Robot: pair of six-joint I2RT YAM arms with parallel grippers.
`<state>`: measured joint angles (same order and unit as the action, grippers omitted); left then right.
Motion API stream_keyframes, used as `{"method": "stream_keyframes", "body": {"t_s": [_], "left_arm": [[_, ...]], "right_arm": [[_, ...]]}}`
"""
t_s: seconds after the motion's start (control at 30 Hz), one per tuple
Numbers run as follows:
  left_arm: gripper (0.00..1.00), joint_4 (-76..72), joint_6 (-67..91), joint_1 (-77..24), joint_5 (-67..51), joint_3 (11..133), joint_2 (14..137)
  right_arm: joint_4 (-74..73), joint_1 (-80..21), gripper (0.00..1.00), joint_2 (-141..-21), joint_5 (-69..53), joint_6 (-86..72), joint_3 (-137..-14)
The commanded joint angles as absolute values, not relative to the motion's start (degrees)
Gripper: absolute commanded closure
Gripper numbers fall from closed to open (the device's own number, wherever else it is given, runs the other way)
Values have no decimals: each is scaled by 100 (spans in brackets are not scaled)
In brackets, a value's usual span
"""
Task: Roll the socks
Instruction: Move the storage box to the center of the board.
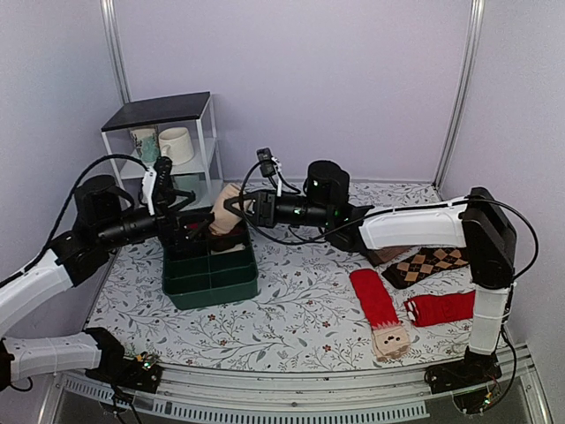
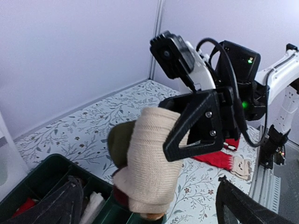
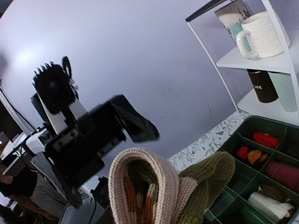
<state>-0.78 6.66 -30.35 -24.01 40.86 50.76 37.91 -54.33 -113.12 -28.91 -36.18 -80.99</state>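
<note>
The socks [image 1: 229, 210] are a tan-beige knitted roll with a green end and orange stripes, hanging in the air over the back of the green compartment box [image 1: 212, 284]. My right gripper [image 1: 238, 205] is shut on the socks from the right. In the left wrist view its black finger [image 2: 196, 123] presses on the socks [image 2: 149, 158]. My left gripper [image 1: 199, 225] is open just left of the roll, its fingers [image 2: 63, 203] spread wide and apart from the knit. In the right wrist view the socks [image 3: 154, 186] fill the foreground and hide my own fingers.
The green box [image 3: 233, 140] holds several rolled items in its compartments. A white shelf [image 1: 168, 132] with mugs stands behind it at the back left. Two red face-patterned socks [image 1: 380, 309] and brown argyle socks [image 1: 428, 263] lie on the floral cloth at the right.
</note>
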Motion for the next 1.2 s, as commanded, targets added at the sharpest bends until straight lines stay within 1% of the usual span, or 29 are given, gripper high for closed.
{"method": "stream_keyframes", "body": {"t_s": [0.0, 0.2, 0.3, 0.37, 0.5, 0.6, 0.73, 0.9, 1.0, 1.17], "left_arm": [[1, 795, 696, -2753, -1683, 4384, 4550], [0, 1470, 967, -2476, -831, 4908, 4410], [1, 1547, 1386, -2402, -97, 4842, 4575], [1, 1590, 1605, -2325, 226, 4753, 4694], [0, 1474, 1773, -2258, 388, 4529, 4854], [0, 1232, 1823, -2257, 582, 4321, 4761], [0, 1269, 1887, -2250, 1217, 4169, 4588], [1, 1232, 1882, -2251, 1098, 4079, 4594], [1, 1157, 1843, -2254, 998, 4014, 4599], [0, 1067, 1723, -2240, 955, 3932, 4515]], "right_arm": [[1576, -5396, 97, -10735, -2759, -1995, -8594], [-543, -5462, 97, -11077, -2899, -693, -9292], [-1454, -5600, 97, -11504, -2709, 240, -9766], [-1710, -5729, 97, -11690, -2424, 777, -9890], [-1932, -5970, 96, -12020, -2155, 1649, -10225], [-2388, -6206, 96, -12426, -1889, 2177, -10790], [-2908, -6464, 96, -13036, -1350, 2716, -11393], [-2871, -6567, 95, -13371, -311, 2982, -11506], [-3494, -6593, 95, -13730, 146, 3345, -11726], [-4451, -6576, 94, -13797, 476, 3629, -11683]]}}
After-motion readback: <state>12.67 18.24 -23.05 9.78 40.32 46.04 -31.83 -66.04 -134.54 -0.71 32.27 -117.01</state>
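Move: The right hand holds the rolled cream-and-olive sock; the storage box's empty compartment lies some 4 cm back, 3 cm left and 26 cm below it. In the same column, the white rolled sock lies about 2 cm ahead, 3 cm left and 26 cm below the hand, the magenta sock about 7 cm ahead and 3 cm left. From the empty left hand the compartment is about 2 cm back, 4 cm right, 26 cm below. Right hand lowers its gripped sock 20 cm towards the compartment, tipping fingers down; open left hand swings 13 cm left. ##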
